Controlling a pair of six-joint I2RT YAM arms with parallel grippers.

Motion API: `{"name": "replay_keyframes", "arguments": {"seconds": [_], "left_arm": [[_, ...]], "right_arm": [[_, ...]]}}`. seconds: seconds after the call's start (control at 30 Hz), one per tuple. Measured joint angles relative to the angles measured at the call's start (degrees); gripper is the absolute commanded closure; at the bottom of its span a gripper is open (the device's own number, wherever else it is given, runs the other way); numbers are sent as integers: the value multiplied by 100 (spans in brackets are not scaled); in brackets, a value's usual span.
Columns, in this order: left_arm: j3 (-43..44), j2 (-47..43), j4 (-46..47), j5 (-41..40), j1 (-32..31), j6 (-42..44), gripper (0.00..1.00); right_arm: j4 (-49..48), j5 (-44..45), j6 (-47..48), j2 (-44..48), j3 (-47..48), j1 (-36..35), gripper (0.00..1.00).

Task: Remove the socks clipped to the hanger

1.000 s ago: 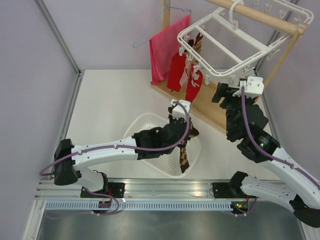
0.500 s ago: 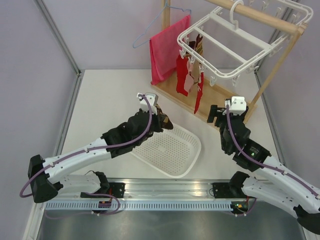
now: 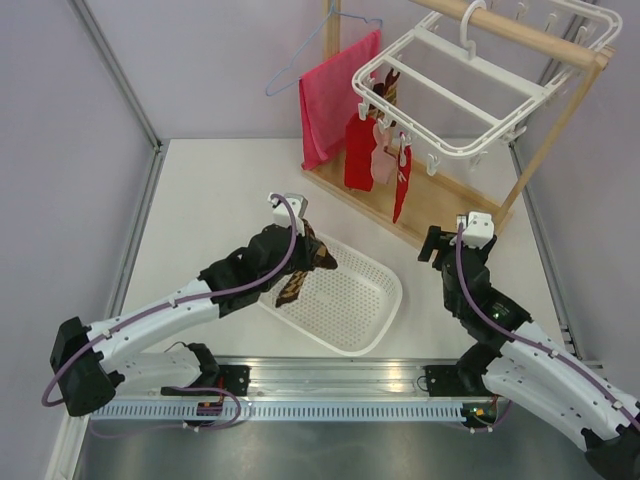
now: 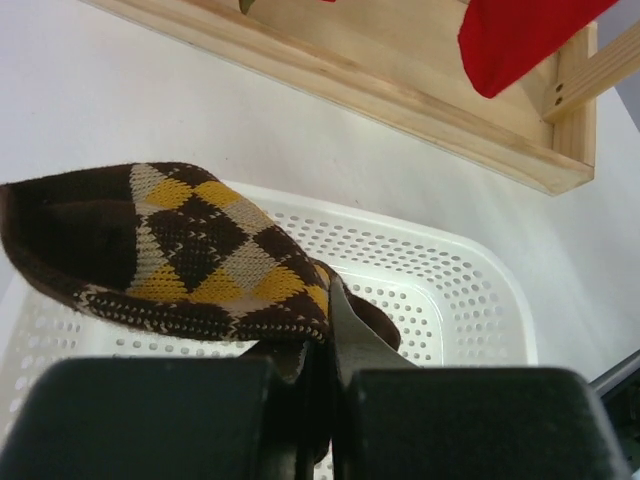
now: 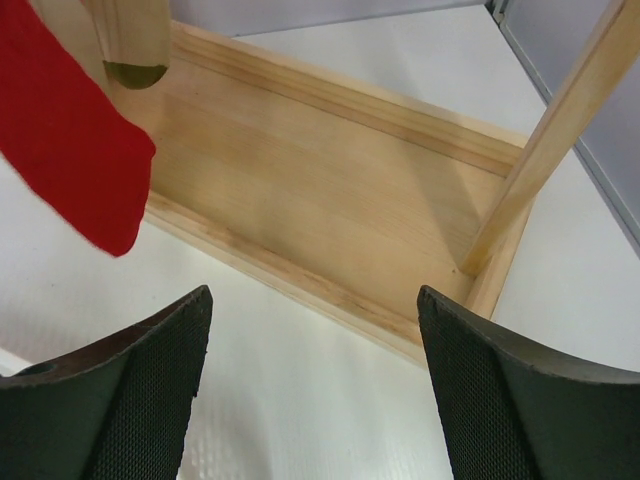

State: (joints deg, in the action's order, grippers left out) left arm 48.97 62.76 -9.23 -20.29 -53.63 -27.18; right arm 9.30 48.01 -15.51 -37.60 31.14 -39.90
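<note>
My left gripper (image 3: 302,243) is shut on a brown-orange argyle sock (image 3: 296,278), which dangles over the left rim of the white basket (image 3: 388,305). In the left wrist view the sock (image 4: 170,240) drapes to the left from the closed gripper (image 4: 325,335). The white hanger (image 3: 470,95) hangs from the wooden stand, with a red sock (image 3: 355,150), a pale pink one (image 3: 381,162) and another red one (image 3: 402,188) clipped to it. My right gripper (image 3: 435,243) is open and empty, well above the table in front of the stand base (image 5: 330,190), right of a red sock (image 5: 60,140).
A red-pink towel (image 3: 335,95) and a thin wire hanger (image 3: 300,60) hang on the stand's left end. The stand's wooden base (image 3: 440,215) and slanted post (image 3: 555,120) lie just beyond my right gripper. Purple walls close in both sides.
My left arm has carried the argyle sock away from the hanger, leftward to the basket's left rim. My right arm has drawn back and down from the hanger, its gripper still open.
</note>
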Motion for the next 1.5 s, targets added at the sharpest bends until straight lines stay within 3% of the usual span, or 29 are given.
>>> {"name": "replay_keyframes", "arguments": {"seconds": [0.23, 0.3, 0.33, 0.37, 0.4, 0.43, 0.93, 1.17, 1.33, 1.5], "left_arm": [[-173, 146, 11, 7, 4, -22, 98], [-205, 214, 11, 2, 4, -31, 91], [-225, 245, 7, 0, 4, -37, 82], [-240, 275, 4, -4, 4, -39, 67], [-249, 302, -2, -15, 4, -57, 31], [-249, 330, -17, -26, 4, -57, 1], [-243, 651, -374, -48, 514, -411, 0], [219, 905, 37, 597, 678, -461, 0], [1036, 1587, 741, 1027, 540, -452, 0], [1534, 2105, 1255, 957, -46, -236, 0]], "right_arm": [[-7, -422, -149, -15, -107, 413, 13], [-11, -494, -168, -15, -138, 485, 13], [-11, -538, -175, -15, -153, 522, 13], [-13, -579, -179, -15, -164, 544, 13], [-22, -621, -184, -15, -175, 577, 13], [-20, -654, -188, -15, -179, 610, 13], [-179, -1342, -190, 9, -385, 1390, 12], [-400, -2050, -282, 44, -579, 2041, 12], [-514, -2562, -334, 55, -684, 2441, 12], [-568, -2935, -339, 109, -737, 2826, 12]]}}
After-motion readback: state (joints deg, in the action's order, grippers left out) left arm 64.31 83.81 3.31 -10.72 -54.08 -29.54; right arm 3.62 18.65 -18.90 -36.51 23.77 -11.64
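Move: The left hand, still pinching the argyle sock shut in its fingers, is above the forward part of the white basket, whose middle lies about 10 cm back, 2 cm to its right and some 15 cm below. The nearest hanging red sock is roughly 13 cm ahead, 16 cm right and 5 cm above; the pink sock hangs 16 cm ahead and 12 cm right, about as high. From the open right hand the basket's middle is about 25 cm left, 13 cm back and 15 cm down. Straight down at first, the left hand lowers the argyle sock about 4 cm over the basket, opens its fingers wide and lets go while it sinks 3 cm more, easing left and forward. It then rises some 10 cm and swings about 14 cm right, turning clockwise, towards the hanging red sock. The right hand, fingers open, edges right and down. ##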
